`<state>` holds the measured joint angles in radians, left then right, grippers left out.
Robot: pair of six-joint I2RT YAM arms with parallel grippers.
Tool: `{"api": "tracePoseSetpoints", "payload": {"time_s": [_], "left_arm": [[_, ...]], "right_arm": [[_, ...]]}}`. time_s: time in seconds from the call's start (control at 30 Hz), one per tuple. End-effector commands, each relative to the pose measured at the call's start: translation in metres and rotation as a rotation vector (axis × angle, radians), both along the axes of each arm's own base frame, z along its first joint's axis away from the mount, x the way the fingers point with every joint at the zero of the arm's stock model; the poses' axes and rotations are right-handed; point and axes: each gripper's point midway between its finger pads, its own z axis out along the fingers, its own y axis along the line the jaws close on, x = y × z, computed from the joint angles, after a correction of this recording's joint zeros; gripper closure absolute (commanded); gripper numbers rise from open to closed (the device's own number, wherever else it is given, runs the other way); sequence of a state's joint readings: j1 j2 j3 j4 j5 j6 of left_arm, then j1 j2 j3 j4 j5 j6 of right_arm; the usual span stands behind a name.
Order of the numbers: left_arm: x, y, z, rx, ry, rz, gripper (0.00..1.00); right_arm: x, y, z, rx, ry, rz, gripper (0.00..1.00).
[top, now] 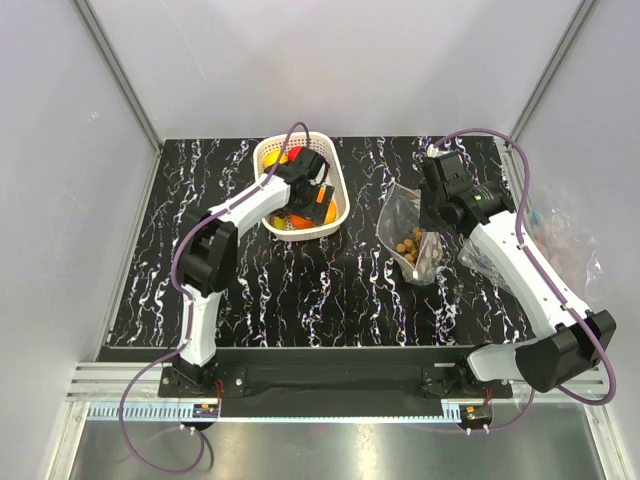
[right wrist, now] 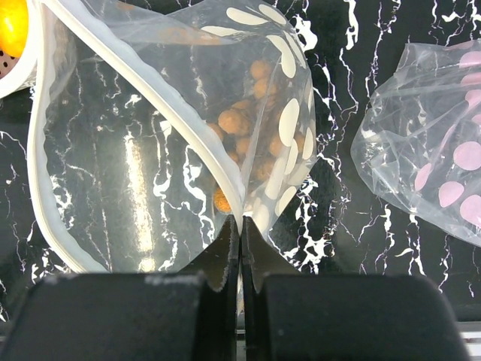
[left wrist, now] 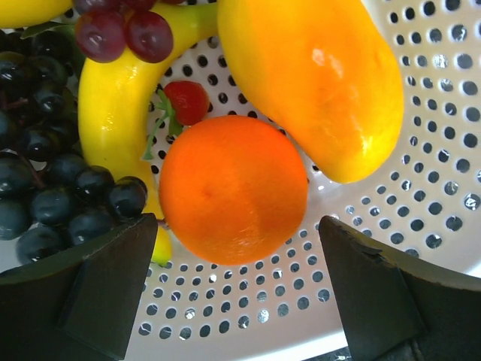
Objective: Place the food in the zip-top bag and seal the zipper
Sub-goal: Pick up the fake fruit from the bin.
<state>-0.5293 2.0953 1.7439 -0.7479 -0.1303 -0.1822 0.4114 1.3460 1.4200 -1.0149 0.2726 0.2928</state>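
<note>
My left gripper [left wrist: 237, 252] [top: 313, 200] hangs open inside the white basket [left wrist: 421, 188], its fingers on either side of the orange [left wrist: 233, 188] without touching it. Around the orange lie a yellow banana [left wrist: 113, 113], a small red strawberry [left wrist: 186, 101], dark purple grapes [left wrist: 45, 188] and a large yellow-orange fruit [left wrist: 316, 83]. My right gripper [right wrist: 240, 222] [top: 432, 215] is shut on the rim of the clear zip-top bag [right wrist: 135, 173] [top: 405, 225], holding its mouth open. Small tan-brown balls [right wrist: 240, 120] lie inside the bag.
The basket [top: 335, 175] stands at the back middle of the black marbled table. A second clear bag with pink dots [right wrist: 428, 150] [top: 560, 240] lies at the right edge. Reddish grapes [left wrist: 124, 34] rest on the banana's upper end.
</note>
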Motion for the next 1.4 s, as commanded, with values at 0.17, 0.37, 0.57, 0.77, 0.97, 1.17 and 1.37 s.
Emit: {"api": "tracePoseSetpoints", "payload": {"time_s": [0.17,0.37,0.57,0.77,0.97,1.17,1.37], "left_arm": [[0.006,0.003,0.043,0.034,-0.127,-0.001,0.03],[0.007,0.003,0.061,0.021,-0.179,0.012,0.04],[0.008,-0.002,0.045,0.025,-0.130,0.014,0.05],[0.009,-0.009,0.031,0.008,-0.110,0.012,0.07],[0.009,-0.017,0.017,-0.022,-0.066,-0.003,0.21],[0.007,-0.015,0.016,-0.022,-0.054,0.012,0.38],[0.009,-0.011,0.047,-0.045,-0.129,0.022,0.49]], "right_arm": [[0.002,0.004,0.008,0.041,-0.033,0.002,1.00],[0.000,0.003,0.008,0.038,-0.035,0.001,1.00],[-0.002,0.002,0.007,0.039,-0.032,-0.001,1.00],[-0.003,0.002,0.005,0.037,-0.029,-0.002,1.00],[-0.004,0.002,0.004,0.039,-0.027,-0.005,1.00],[-0.005,0.001,0.006,0.042,-0.030,-0.007,1.00],[-0.007,0.000,0.007,0.041,-0.029,-0.010,1.00]]}}
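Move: The orange fruit lies right at the left hand's open fingers, its middle about 2 cm ahead, at roughly the same height and neither left nor right. The mango sits about 5 cm ahead and 6 cm right of that hand, the banana 7 cm ahead and 3 cm left, the black grapes 5 cm ahead and 7 cm left. From the right hand the orange fruit is some 28 cm left, 8 cm ahead and 15 cm lower. The left fingertips end up against the near side of the orange fruit: from astride it, wide open, the left hand rises about 3 cm, pauses, then sinks straight back to its starting height in the bin. On the way down the fingers close to roughly half open, while the wrist barely tilts. ##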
